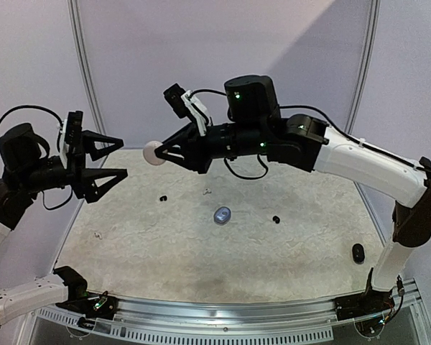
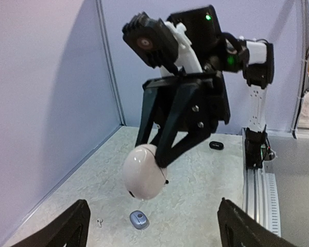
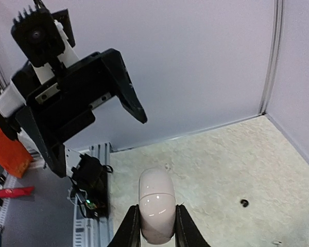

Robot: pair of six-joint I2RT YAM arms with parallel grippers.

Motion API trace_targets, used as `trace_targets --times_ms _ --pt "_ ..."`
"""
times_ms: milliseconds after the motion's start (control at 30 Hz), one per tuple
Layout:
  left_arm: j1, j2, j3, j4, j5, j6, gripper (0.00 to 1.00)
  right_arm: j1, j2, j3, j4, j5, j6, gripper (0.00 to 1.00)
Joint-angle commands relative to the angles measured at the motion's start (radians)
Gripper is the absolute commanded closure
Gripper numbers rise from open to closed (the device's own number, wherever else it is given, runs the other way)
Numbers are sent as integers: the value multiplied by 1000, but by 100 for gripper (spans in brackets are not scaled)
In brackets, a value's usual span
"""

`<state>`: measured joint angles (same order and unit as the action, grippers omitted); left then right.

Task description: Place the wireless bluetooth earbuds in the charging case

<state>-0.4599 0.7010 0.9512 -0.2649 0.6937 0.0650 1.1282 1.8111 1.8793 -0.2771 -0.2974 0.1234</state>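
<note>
My right gripper is shut on a white egg-shaped charging case, held high above the table with its lid seam closed. In the right wrist view the case sits between the two black fingers. My left gripper stands open just to the left of the case, apart from it, and the case hangs in front of its wide-spread jaws. On the table lie a black earbud, a second black earbud and a tiny white earbud.
A silvery-blue case lies mid-table, also seen below the right gripper. A black case rests near the right arm's base. A small white bit lies at the left. Grey walls stand around the table.
</note>
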Motion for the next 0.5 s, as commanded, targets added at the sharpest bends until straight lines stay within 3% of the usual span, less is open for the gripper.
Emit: trace_targets --times_ms 0,100,233,467 --pt "-1 95 134 -552 110 534 20 62 -26 107 -418 151 -306 100" --pt "-19 156 215 -660 91 626 28 115 22 202 -539 257 -467 100" --pt "-80 224 278 -714 59 623 33 171 85 266 -539 361 -592 100" --pt "-145 245 317 -708 56 598 47 191 112 279 -495 382 -645 100"
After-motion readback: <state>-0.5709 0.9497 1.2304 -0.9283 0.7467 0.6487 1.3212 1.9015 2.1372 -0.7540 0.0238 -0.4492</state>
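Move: The closed white charging case, still gripped in the right fingers, lies about 7 cm to the right of the open left gripper, 1 cm ahead and about level. From the right hand, the left gripper's finger gap is some 9 cm to the left, 1 cm back and level. The blue case sits 16 cm ahead, 19 cm right and 38 cm below the left hand; the dark earbuds lie 24 cm ahead of that hand, 3 cm left, equally low. Lower the left gripper about 7 cm, easing it back and slightly right towards the white charging case, fingertips tipping down some 30 degrees and narrowing by about a third without touching the case. With the right hand keep hold of the case, draw it back roughly 5 cm, then sink 4 cm, rolling and tipping its fingers down. ##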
